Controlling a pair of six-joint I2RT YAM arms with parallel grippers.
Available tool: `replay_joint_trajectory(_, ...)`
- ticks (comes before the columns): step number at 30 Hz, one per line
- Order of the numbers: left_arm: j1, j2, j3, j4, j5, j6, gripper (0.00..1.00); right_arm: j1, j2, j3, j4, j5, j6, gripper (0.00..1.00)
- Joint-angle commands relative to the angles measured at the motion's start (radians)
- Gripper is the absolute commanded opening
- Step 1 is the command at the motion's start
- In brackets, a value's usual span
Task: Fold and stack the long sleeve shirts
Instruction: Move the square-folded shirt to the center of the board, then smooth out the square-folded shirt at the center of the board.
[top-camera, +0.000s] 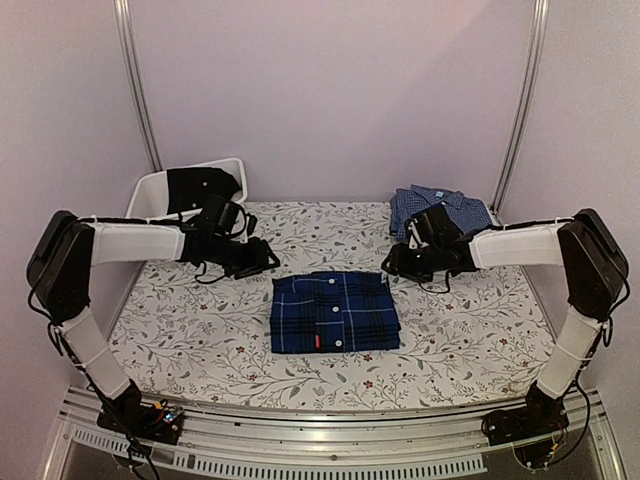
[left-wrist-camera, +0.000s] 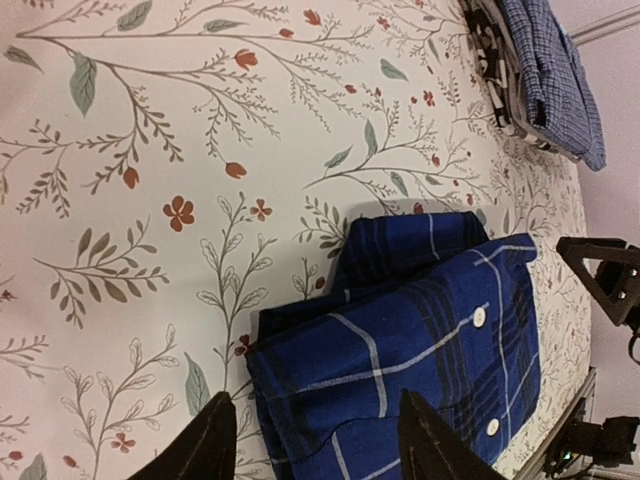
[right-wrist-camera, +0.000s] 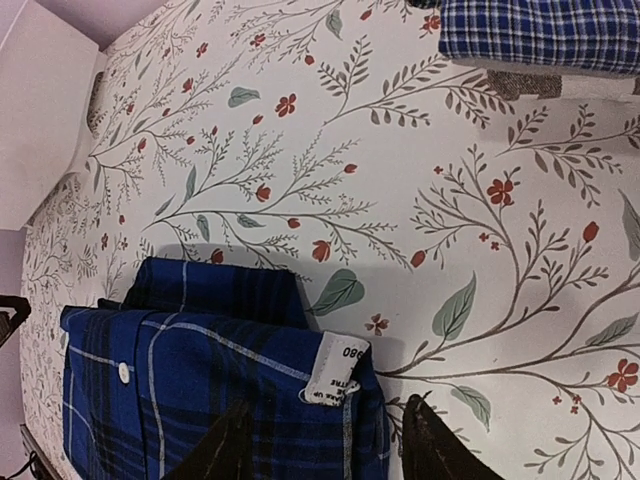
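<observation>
The navy and royal-blue plaid shirt lies folded into a rectangle at the table's middle, buttons up. The lighter blue checked shirt lies at the back right. My left gripper hovers just off the plaid shirt's far left corner. Its jaws stand open over that corner of the plaid shirt, gripping nothing. My right gripper hovers at the far right corner, open, above the plaid shirt and its white label.
A white bin with something dark in it stands at the back left. The floral tablecloth covers the table. Metal posts rise at both back corners. The checked shirt shows in the left wrist view, and its edge in the right.
</observation>
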Motion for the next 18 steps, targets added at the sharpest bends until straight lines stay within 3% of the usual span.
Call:
replay_joint_trajectory(1,-0.044,-0.117,-0.016,-0.057,-0.020,0.033,0.50,0.061,-0.102,0.054,-0.102,0.097,-0.034,0.51)
replay_joint_trajectory(5,-0.128,-0.183,-0.070,-0.059,-0.002,-0.004,0.29,0.171,-0.088,0.111,-0.163,0.152,-0.060,0.51)
replay_joint_trajectory(9,-0.220,-0.191,-0.101,-0.045,0.036,-0.048,0.16,0.255,-0.013,0.189,-0.195,0.156,-0.080,0.50)
replay_joint_trajectory(18,-0.283,-0.064,-0.116,0.023,0.092,-0.085,0.06,0.280,0.207,0.361,-0.203,0.144,-0.111,0.47)
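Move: The square-folded plaid shirt lies between and nearer than my hands: its middle is about 15 cm to the right of my left hand, 11 cm back and 5 below. From my right hand it lies some 12 cm left, 10 back and 5 below. The checked shirt sits roughly 20 cm ahead and 15 right of my right hand; the white bin is about 16 cm ahead and 23 left of my left hand. I hop both empty hands in over the plaid shirt and begin lowering them. My left hand arcs up, about 12 cm back and 8 right over the shirt's left half, its fingers closing on nothing to almost shut. My right hand, still half open, rises and sweeps some 12 cm left and a little back towards the button line by the far edge. Each wrist turns inward about 15 degrees. ##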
